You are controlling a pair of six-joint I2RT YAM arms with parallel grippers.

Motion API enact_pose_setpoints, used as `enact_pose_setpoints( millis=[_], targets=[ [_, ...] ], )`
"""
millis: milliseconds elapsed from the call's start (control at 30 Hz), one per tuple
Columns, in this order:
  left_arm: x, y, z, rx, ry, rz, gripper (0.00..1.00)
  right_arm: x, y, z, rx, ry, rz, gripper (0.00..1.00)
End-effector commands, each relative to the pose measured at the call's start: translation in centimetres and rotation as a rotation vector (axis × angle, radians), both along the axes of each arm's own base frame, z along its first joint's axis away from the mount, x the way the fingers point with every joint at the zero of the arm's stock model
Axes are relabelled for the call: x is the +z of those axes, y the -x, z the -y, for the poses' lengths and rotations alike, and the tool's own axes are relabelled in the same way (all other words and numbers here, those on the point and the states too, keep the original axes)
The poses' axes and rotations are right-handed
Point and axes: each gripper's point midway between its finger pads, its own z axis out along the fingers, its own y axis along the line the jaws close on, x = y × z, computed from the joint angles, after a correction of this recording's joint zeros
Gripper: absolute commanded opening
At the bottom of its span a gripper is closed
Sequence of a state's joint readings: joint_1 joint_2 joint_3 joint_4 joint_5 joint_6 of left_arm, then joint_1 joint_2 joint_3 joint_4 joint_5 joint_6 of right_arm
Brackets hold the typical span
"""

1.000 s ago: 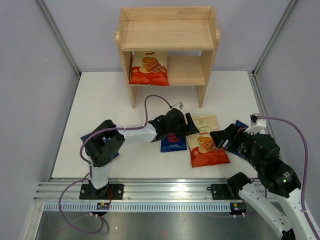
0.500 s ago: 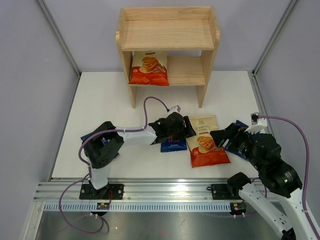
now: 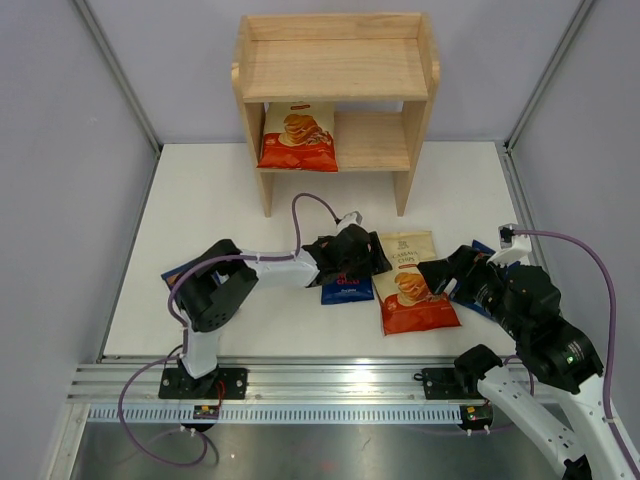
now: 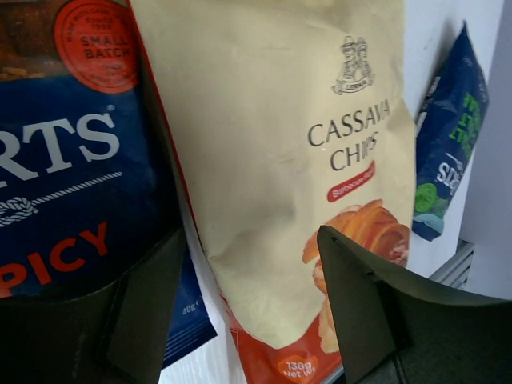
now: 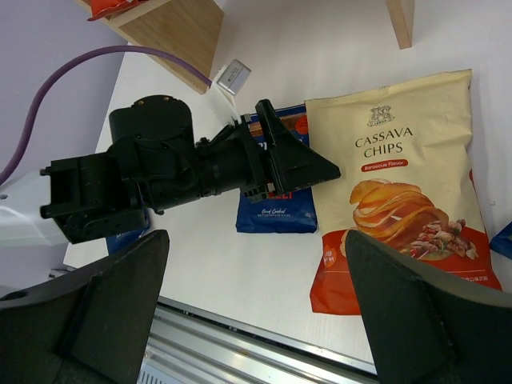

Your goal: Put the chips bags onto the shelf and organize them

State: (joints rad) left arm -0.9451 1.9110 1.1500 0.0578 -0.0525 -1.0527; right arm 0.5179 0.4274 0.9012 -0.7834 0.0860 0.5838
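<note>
A cream-and-red Cassava Chips bag [image 3: 413,282] lies flat on the table, with a dark blue red-labelled Burts bag [image 3: 346,287] to its left. My left gripper [image 3: 380,252] is open and low over both; its jaws straddle the Cassava bag's left edge [image 4: 296,152], with the Burts bag [image 4: 64,160] beside them. My right gripper [image 3: 440,272] is open and empty above the Cassava bag's right side [image 5: 400,176]. A green-labelled blue bag [image 4: 448,136] lies to the right, partly under my right arm [image 3: 478,262]. A second Cassava bag [image 3: 297,137] stands on the wooden shelf's [image 3: 335,70] lower tier, left side.
Another blue bag [image 3: 176,272] lies at the left, mostly hidden by the left arm's base. The shelf's front legs [image 3: 266,192] stand behind the bags. A metal rail [image 3: 320,380] runs along the near table edge.
My left gripper has dropped lower and shifted slightly onto the edge between the Burts bag and the Cassava bag. The right arm has hardly moved.
</note>
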Motion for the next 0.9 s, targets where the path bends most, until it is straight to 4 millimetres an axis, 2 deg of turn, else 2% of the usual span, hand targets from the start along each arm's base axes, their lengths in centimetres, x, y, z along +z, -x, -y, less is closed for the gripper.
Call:
enact_pose_setpoints(
  millis=[0, 267, 367, 500, 567, 600, 633, 767, 800, 867],
  targets=[
    [0.8, -1.4, 1.4, 0.015, 0.044, 0.015, 0.7, 1.6, 0.1, 0.0, 0.005, -0.018, 0.042, 1.0],
    [0.8, -1.5, 2.6, -0.007, 0.086, 0.016, 0.71, 1.3, -0.3, -0.3, 0.008, -0.012, 0.036, 0.99],
    [0.2, -2.1, 3.3, -0.004, 0.104, 0.008, 0.65, 1.2, -0.5, -0.6, 0.016, -0.022, 0.033, 0.99],
    [-0.6, -2.1, 4.4, -0.024, 0.146, -0.008, 0.48, 1.0, -0.5, -0.9, 0.031, -0.032, 0.031, 0.99],
    [-0.5, -1.6, 4.6, -0.038, 0.177, -0.026, 0.31, 0.9, -0.4, -1.3, 0.046, -0.043, 0.036, 1.0],
    [0.8, -1.7, 5.2, -0.055, 0.234, 0.003, 0.25, 0.8, -0.4, -1.3, 0.051, -0.046, 0.039, 0.99],
    [1.4, -1.4, 5.3, -0.066, 0.248, 0.02, 0.14, 0.8, -0.4, -1.3, 0.051, -0.048, 0.045, 1.0],
    [6.1, -0.8, 4.9, -0.06, 0.313, 0.143, 0.0, 0.4, -0.7, -1.2, 0.04, -0.054, 0.064, 1.0],
    [8.3, -0.3, 4.3, -0.058, 0.352, 0.181, 0.0, 0.3, -0.8, -1.1, 0.032, -0.053, 0.067, 0.99],
    [10.3, -0.6, 3.1, -0.009, 0.388, 0.236, 0.0, -0.3, -1.1, -0.4, -0.019, -0.052, 0.071, 0.99]
  ],
)
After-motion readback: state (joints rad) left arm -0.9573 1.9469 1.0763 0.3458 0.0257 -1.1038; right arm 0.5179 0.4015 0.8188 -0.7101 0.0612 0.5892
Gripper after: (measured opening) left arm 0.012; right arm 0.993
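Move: The tan cassava chips bag lying on the table is what the left hand goes for: its middle is about 6 cm to the hand's right, 6 cm nearer the base and some 3 cm lower, with its left edge close under the fingers. The blue Burts bag lies about 9 cm left and 3 cm back of this hand; the blue-green bag about 22 cm right and 6 cm back. From the right hand the cassava bag is roughly 4 cm ahead, 4 cm left and 27 cm below. The cassava bag's left edge gets pinched by the left hand, which sinks about 2 cm and pushes some 4 cm to the right with its fingers straddling that edge. They close from well open to shut there, and the hand then lifts some 3 cm, easing slightly back and left as it rolls its left side down about 10 degrees. ##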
